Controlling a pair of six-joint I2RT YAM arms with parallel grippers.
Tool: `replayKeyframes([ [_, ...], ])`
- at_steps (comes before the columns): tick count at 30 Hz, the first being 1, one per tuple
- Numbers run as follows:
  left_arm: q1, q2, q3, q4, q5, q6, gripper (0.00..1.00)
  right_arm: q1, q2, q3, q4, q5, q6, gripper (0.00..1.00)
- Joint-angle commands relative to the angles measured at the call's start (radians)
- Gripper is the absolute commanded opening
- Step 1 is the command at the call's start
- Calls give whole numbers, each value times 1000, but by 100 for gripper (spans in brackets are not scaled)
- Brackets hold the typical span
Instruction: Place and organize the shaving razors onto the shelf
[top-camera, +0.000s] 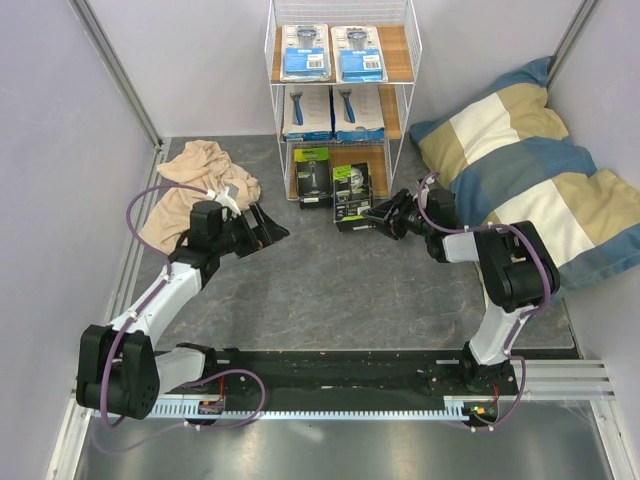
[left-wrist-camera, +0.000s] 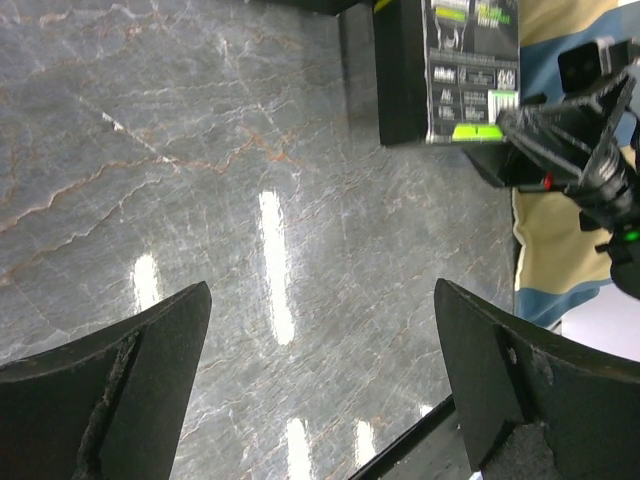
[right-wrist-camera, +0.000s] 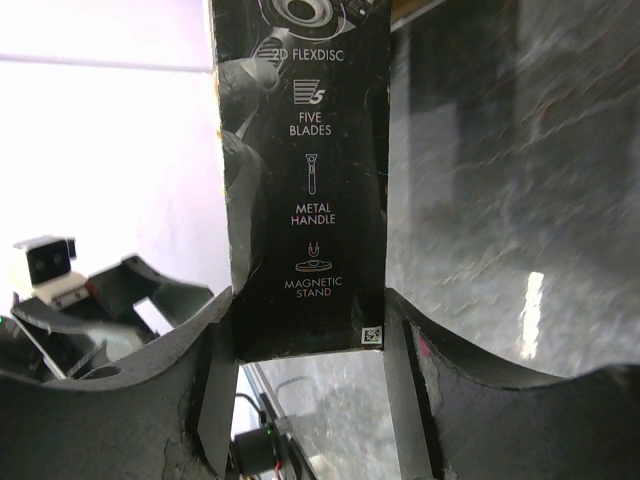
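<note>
The white wire shelf (top-camera: 415, 60) holds two white-and-blue blister cards (top-camera: 305, 52) on its top board, two white packs with blue razors (top-camera: 308, 112) on the middle board, and a black-and-green box (top-camera: 313, 177) on the bottom board. My right gripper (top-camera: 374, 216) is shut on the second black-and-green box (top-camera: 352, 197), holding it at the front of the bottom board; its side shows between the fingers in the right wrist view (right-wrist-camera: 305, 180) and in the left wrist view (left-wrist-camera: 450, 70). My left gripper (top-camera: 272, 228) is open and empty above the table.
A tan cloth (top-camera: 195, 180) lies left of the shelf, behind my left arm. A blue, cream and tan striped pillow (top-camera: 540, 170) fills the right side. Grey walls close in the left and back sides.
</note>
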Motion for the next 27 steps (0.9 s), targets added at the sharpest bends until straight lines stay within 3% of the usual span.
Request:
replayKeyframes([
  [1,0,-15,-20,14,19,36,100,-15,33,114,119,-51,-22,21],
  [27,-2,-1,-60,52,55,26,100,-24,316,439,-16,-49,-19,27],
])
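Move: The right hand already holds the black razor box by its near right part. The free spot on the bottom shelf lies about 12 cm ahead, 5 cm left and 4 cm lower. The shelved razor box is some 11 cm ahead and 12 cm left; the shelf's right front post about 5 cm ahead and 4 cm right. From the left hand, the spot is roughly 13 cm ahead, 15 cm right and 9 cm below. Keeping its grip, the right hand slides the razor box about 8 cm forward and slightly down into the bottom shelf. ##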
